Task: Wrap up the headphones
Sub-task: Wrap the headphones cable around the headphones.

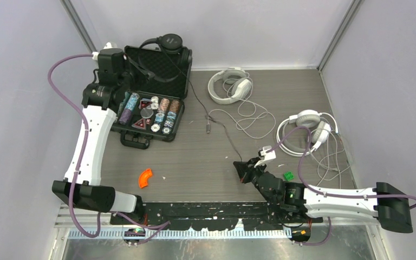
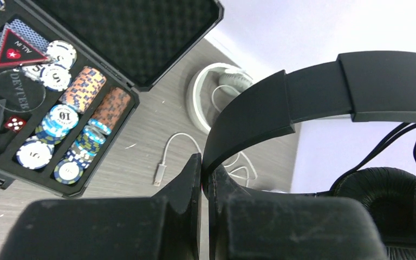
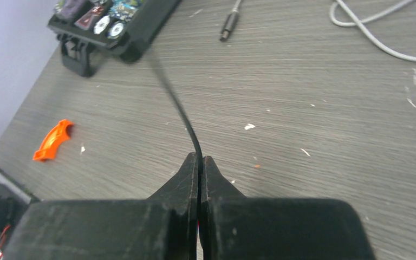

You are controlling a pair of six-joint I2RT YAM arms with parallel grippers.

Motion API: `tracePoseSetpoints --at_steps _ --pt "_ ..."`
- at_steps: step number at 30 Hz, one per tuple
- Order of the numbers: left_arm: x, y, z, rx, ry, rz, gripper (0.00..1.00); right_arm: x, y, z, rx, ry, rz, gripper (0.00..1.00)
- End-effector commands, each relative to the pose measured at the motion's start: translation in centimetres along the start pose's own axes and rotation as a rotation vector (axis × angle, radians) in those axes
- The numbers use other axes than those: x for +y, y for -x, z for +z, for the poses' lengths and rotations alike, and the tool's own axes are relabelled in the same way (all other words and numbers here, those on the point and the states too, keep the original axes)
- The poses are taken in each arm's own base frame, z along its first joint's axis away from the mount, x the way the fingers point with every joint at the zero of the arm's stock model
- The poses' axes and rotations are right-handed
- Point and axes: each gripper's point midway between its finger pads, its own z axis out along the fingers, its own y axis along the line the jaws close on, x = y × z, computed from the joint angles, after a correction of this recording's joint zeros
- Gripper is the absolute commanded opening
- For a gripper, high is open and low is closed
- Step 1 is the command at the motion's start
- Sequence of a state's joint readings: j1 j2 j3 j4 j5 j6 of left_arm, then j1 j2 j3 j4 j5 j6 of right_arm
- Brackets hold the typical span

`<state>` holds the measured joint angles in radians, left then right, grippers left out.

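Note:
My left gripper (image 1: 141, 65) is raised at the far left and shut on the headband (image 2: 314, 86) of the black headphones (image 1: 169, 47), which hang over the open case lid. In the left wrist view the jaws (image 2: 205, 168) pinch the band's middle, with a black ear pad (image 2: 390, 195) to the right. The thin black cord (image 1: 216, 122) runs down across the table to my right gripper (image 1: 244, 169), shut on it (image 3: 200, 158). One pair of white headphones (image 1: 230, 85) lies at the back centre and another (image 1: 309, 127) at the right, both with loose pale cords.
An open black case (image 1: 123, 129) of poker chips sits at the left. An orange curved piece (image 1: 145, 177) lies near the front and a small green piece (image 1: 288, 176) is by my right arm. A cord plug (image 1: 208, 129) rests mid-table. Walls enclose three sides.

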<state>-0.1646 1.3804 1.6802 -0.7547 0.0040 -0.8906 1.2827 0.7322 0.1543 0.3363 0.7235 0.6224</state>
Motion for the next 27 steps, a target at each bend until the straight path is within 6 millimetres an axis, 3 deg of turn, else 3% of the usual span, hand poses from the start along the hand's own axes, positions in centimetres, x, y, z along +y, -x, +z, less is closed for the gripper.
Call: tracePoseSetpoints --at_steps 1,6,13,19,27 --pt "-4.2 3.9 -2.5 -0.082 -0.177 -0.097 0.0 -3.2 1.0 -0.4 -0.063 -0.197 0.122 0.0" --pt "-3.8 6.4 -3.7 -0.124 -0.199 -0.148 0.0 -6.7 2.1 -1.6 -0.118 -0.381 0.136 0.0" --pt "-2.3 8.9 -4.8 -0.148 -0.211 -0.199 0.0 -9.0 4.7 -2.8 -0.214 -0.494 0.133 0.0" --pt "-2.2 8.8 -5.3 -0.105 -0.237 -0.175 0.0 -11.1 5.7 -1.7 -0.188 -0.579 0.065 0.0" --pt "-3.4 7.1 -6.9 -0.007 -0.312 -0.045 0.0 -15.1 5.8 1.1 -0.067 -0.667 0.083 0.0"
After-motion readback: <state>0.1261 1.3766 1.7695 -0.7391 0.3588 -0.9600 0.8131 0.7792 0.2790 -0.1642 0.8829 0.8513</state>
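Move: The left gripper already holds the black headphones by the headband, their middle some 7 cm ahead and 6 cm to its right; the chip case is about 10 cm to this hand's left, level with it and well below. The right gripper already pinches the cable, with the black headphones roughly 29 cm ahead, 28 cm left and 27 cm above. The coiled white headphones lie about 28 cm right and 13 cm ahead of it, the green block 21 cm right and 7 cm back. Sweep the right gripper right about 15 cm, edging forward and slightly down towards the coiled white headphones, turning some 40 degrees clockwise and keeping the cable pinched. Carry the black headphones left and up with the left gripper, its left side dipping, then ease back a little right while still rising; keep both grippers shut. ##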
